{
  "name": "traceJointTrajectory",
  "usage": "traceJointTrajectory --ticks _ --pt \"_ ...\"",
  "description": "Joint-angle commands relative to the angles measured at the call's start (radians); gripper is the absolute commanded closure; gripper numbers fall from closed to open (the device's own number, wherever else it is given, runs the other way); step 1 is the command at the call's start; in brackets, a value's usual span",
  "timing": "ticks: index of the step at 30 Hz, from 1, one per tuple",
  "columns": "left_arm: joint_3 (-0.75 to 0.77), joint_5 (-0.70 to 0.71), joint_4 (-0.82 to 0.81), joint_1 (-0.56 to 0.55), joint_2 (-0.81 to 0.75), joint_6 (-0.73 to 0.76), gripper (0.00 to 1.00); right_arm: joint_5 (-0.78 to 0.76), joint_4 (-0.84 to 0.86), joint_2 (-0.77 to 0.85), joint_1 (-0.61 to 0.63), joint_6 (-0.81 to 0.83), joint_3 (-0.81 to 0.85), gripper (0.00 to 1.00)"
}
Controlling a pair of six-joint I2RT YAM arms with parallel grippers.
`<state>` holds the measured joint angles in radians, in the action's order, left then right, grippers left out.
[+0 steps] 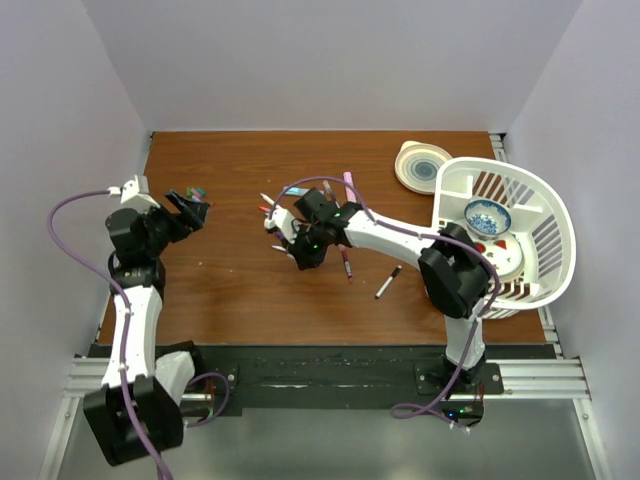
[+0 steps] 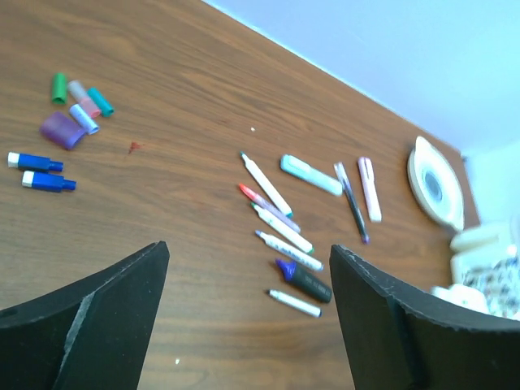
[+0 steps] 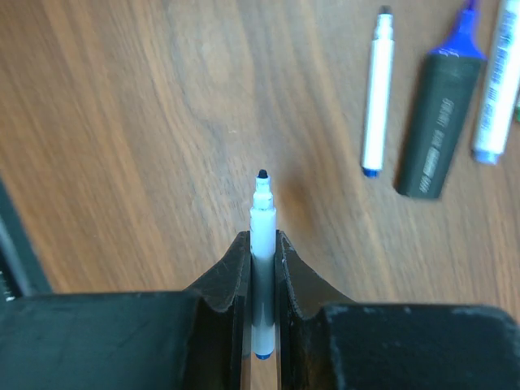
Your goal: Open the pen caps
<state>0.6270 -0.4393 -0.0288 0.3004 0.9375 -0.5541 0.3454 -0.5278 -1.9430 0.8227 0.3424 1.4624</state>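
Loose pen caps lie on the wooden table at the far left: green, teal, purple and two blue ones. In the top view they show as a small cluster just beyond my left gripper. That left gripper hangs above the table, open and holding nothing. Uncapped white pens and a dark highlighter lie in a group ahead of it. My right gripper is shut on a white pen, whose bare dark tip points away. In the top view the right gripper is mid-table.
A white basket at the right holds a blue bowl. A round plate lies behind it. Two more pens lie near the right arm. A pink pen and a pale highlighter lie further back.
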Motion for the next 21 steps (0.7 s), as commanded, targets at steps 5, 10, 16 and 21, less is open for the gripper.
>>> traceJointTrajectory --ticks 5,10,16,21 --pt "-0.006 0.102 0.119 -0.07 -0.132 0.1 0.13 -0.23 -0.19 -0.169 0.081 0.066 0.282 0.85" --pt "0.002 0.134 0.136 -0.07 -0.167 0.097 0.13 -0.33 -0.21 -0.26 0.115 0.064 0.383 0.78" --pt "0.013 0.188 0.162 -0.072 -0.192 0.092 0.13 -0.404 -0.222 -0.333 0.119 0.063 0.483 0.69" --pt "0.016 0.203 0.165 -0.07 -0.204 0.092 0.12 -0.469 -0.218 -0.356 0.119 0.056 0.513 0.68"
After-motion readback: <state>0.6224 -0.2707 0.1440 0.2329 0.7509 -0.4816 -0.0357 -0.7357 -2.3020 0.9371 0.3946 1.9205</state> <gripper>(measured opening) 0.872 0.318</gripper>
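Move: Just back of the small uncapped marker is the bare table spot for the pen already in the right hand, about 4 cm ahead, 4 cm to its left and 5 cm below. At the same depth, the small marker lies some 6 cm ahead and 6 cm left, and the dark highlighter some 9 cm ahead and 6 cm left. From the empty left hand the spot is about 20 cm right, 2 cm back and 19 cm down. Carrying the uncapped pen left and down, then mainly forward, the right hand travels about 5 cm forward, 4 cm left and 4 cm down towards the small marker. Its wrist tilts some 20 degrees so the fingers point more steeply down, while they open and let go of the pen. The left hand, empty and still open, draws back about 3 cm. ##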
